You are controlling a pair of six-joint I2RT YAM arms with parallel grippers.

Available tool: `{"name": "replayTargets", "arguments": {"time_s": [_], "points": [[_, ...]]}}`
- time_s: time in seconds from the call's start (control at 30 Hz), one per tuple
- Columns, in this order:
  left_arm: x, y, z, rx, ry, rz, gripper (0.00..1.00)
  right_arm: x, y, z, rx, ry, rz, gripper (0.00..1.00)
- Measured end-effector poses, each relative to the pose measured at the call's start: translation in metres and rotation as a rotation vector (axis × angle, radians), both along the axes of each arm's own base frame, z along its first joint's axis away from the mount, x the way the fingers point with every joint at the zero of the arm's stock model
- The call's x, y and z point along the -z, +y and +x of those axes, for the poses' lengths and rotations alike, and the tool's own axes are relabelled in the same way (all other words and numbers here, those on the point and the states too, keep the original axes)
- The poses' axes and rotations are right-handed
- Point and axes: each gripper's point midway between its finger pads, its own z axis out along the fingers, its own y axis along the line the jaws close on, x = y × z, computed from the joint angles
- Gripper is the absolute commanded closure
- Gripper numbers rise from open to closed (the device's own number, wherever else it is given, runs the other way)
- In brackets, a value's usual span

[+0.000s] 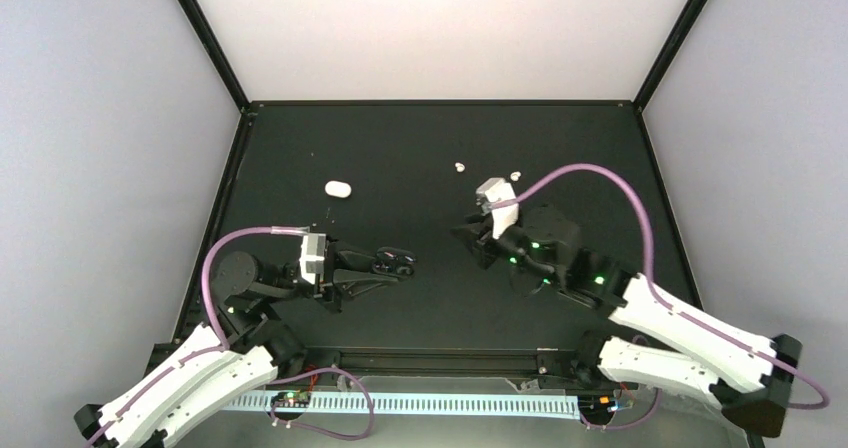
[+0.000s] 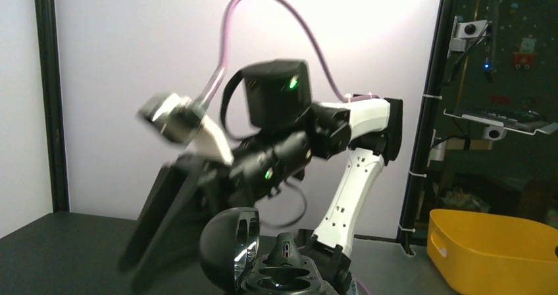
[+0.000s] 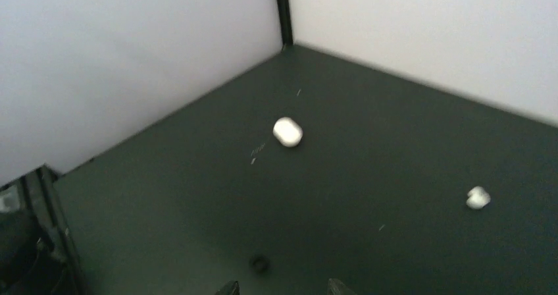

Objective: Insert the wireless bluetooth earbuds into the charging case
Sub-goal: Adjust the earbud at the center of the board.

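Note:
My left gripper [image 1: 388, 268] is shut on a black charging case [image 1: 396, 260] held just above the table. In the left wrist view the case [image 2: 283, 278] stands open with its lid [image 2: 227, 249] swung to the left, and one black earbud [image 2: 287, 247] sits upright in it. My right gripper [image 1: 472, 240] hovers to the right of the case with its fingertips [image 3: 339, 286] apart and nothing between them. A small dark earbud [image 3: 258, 263] lies on the table just ahead of them. Two white earbuds [image 1: 459, 167] [image 1: 515, 175] lie farther back.
A closed white case [image 1: 337, 188] lies on the mat at the back left, also in the right wrist view [image 3: 287, 131]. A yellow bin [image 2: 493, 249] stands off the table behind the right arm [image 2: 283, 143]. Black frame posts mark the table's corners.

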Motion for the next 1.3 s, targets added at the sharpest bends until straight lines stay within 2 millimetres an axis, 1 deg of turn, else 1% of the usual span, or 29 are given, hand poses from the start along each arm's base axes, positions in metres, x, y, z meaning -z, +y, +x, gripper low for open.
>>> {"name": "replayTargets", "arguments": {"time_s": [0.1, 0.23, 0.3, 0.33, 0.43, 0.53, 0.67, 0.77, 0.93, 1.03, 1.2, 1.3], "points": [[-0.002, 0.004, -0.002, -0.009, 0.000, -0.010, 0.99, 0.046, 0.022, 0.005, -0.032, 0.113, -0.031, 0.66], [-0.005, 0.008, -0.004, -0.021, -0.004, -0.021, 0.98, 0.098, 0.050, 0.007, -0.082, 0.247, -0.063, 0.66], [-0.006, 0.011, -0.005, -0.026, -0.007, -0.026, 0.98, 0.117, 0.064, 0.009, -0.102, 0.300, -0.073, 0.66], [-0.006, 0.012, -0.006, -0.029, -0.008, -0.028, 0.98, 0.130, 0.073, 0.010, -0.113, 0.336, -0.081, 0.66], [-0.006, 0.014, -0.006, -0.039, -0.005, -0.029, 0.98, 0.160, 0.090, 0.012, -0.132, 0.421, -0.109, 0.66], [-0.005, 0.016, -0.006, -0.046, -0.004, -0.025, 0.98, 0.185, 0.110, 0.014, -0.162, 0.500, -0.128, 0.66], [-0.005, 0.019, -0.009, -0.056, -0.015, -0.028, 0.98, 0.206, 0.129, 0.016, -0.186, 0.569, -0.139, 0.66], [-0.004, 0.021, -0.009, -0.062, -0.019, -0.025, 0.99, 0.217, 0.139, 0.020, -0.179, 0.610, -0.140, 0.66], [-0.002, 0.023, -0.010, -0.073, -0.023, -0.018, 0.98, 0.227, 0.151, 0.031, -0.152, 0.636, -0.136, 0.65], [-0.002, 0.024, -0.010, -0.078, -0.030, -0.018, 0.99, 0.235, 0.154, 0.040, -0.123, 0.644, -0.142, 0.66], [0.003, 0.023, -0.009, -0.082, -0.026, -0.006, 0.98, 0.253, 0.152, 0.062, -0.059, 0.659, -0.166, 0.68], [0.004, 0.023, -0.009, -0.084, -0.022, 0.001, 0.98, 0.263, 0.151, 0.072, -0.030, 0.665, -0.191, 0.69]]}}
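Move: Low on the board and beyond the left-held open charging case, the loose black earbud lies some 9 cm ahead, 17 cm left and 29 cm below the right hand. The case is about 10 cm back, 12 cm left and 5 cm above that hand; the white case stands about 20 cm farther out and 16 cm left of the earbud. From the left hand the earbud is roughly 20 cm ahead, 3 cm left and 34 cm below. Diving about 26 cm towards the black earbud, the right hand also sweeps 15 cm left, then slows and noses some 7 cm forward while still sinking. Its wrist tips some 40 degrees downward, and the slightly parted fingers stay open, coming close to the earbud; contact can't be seen. The left hand keeps hold of the open case and draws it about 2 cm left, out of the way. ##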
